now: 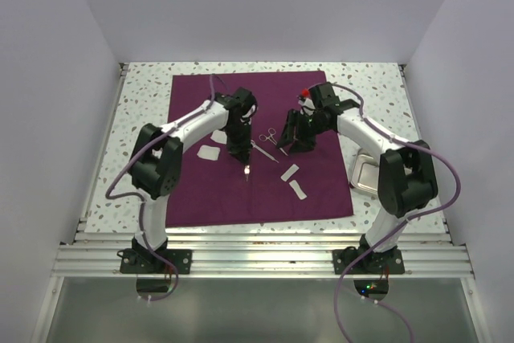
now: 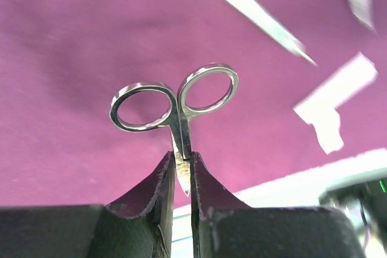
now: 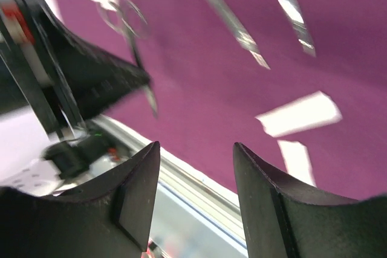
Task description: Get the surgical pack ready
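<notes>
The plum-purple cloth (image 1: 257, 198) lies spread flat on the table. My left gripper (image 1: 239, 153) hovers over its middle, shut on a pair of silvery scissors (image 2: 175, 98). The blades are pinched between the jaws and the ring handles point away from the wrist, above the cloth (image 2: 72, 40). To its right my right gripper (image 1: 295, 140) stands open with nothing between its fingers (image 3: 266, 179). A second pair of scissors (image 1: 269, 136) and a slim instrument (image 1: 263, 152) lie between the grippers. White gauze pads (image 1: 210, 153) (image 1: 299, 190) rest on the cloth. The steel tray (image 1: 363, 176) sits off the cloth's right edge.
The speckled tabletop (image 1: 144, 102) borders the cloth, with white walls on three sides. An aluminium rail (image 1: 257, 259) runs along the near edge by the arm bases. The right arm's elbow (image 1: 405, 178) hangs over the tray's right side.
</notes>
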Available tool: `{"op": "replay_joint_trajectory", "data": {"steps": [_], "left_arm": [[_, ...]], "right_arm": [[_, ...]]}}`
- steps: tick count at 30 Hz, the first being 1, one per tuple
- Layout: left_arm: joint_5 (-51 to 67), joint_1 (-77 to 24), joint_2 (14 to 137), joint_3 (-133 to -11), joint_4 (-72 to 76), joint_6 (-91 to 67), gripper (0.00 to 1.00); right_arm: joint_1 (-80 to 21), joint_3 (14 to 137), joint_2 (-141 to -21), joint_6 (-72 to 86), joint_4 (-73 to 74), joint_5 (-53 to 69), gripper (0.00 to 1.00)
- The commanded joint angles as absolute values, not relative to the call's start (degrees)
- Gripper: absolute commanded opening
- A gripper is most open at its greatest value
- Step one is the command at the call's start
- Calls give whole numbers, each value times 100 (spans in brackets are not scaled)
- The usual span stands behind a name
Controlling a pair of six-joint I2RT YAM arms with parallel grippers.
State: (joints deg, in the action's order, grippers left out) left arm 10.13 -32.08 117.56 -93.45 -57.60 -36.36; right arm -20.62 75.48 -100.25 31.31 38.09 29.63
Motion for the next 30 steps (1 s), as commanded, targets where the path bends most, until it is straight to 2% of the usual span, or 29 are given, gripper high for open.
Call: {"op": "replay_joint_trajectory", "data": {"steps": [1, 6, 11, 30], "left_arm": [[2021, -3234, 11005, -9141, -5089, -2971, 0], [2864, -3243, 10688, -8868, -4589, -2813, 0], [3295, -3243, 10600, -8868, -4404, -2733, 0], [3902, -3217, 10406, -8789, -4131, -2558, 0]], "right_arm": [[-2215, 7515, -9993, 3672, 2719, 3700, 55], [-2320, 7269, -9993, 4174, 2049, 3911, 58], [-2487, 7339, -9993, 4289, 2004, 3727, 58], [-2654, 7286, -10160, 4509, 1758, 3349, 50]]}}
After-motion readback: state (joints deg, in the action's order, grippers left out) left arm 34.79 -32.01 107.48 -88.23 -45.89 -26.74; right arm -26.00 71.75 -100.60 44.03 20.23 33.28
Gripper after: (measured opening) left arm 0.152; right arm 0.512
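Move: The left hand already holds the scissors across their shank, rings outward. The right hand's half-open fingers are roughly 13 cm to the left hand's right, 2 cm farther out and 6 cm higher. So from the right hand the scissors lie about 13 cm to the left, 2 cm back and 6 cm down. On the cloth about 6 cm below the left hand, the scalpel is 6 cm right and 2 cm ahead, the clamp 9 cm right and 5 cm ahead. Up and to the right, the left arm lifts the scissors about 8 cm towards the right hand, drawing back slightly and swinging its fingers some 30 degrees rightward, with a pause midway and its grip kept. The right hand reaches left about 6 cm to meet them, mostly early, tipping its fingers farther left; its jaws, still well open, bring their tips beside the rings and barely narrow. ##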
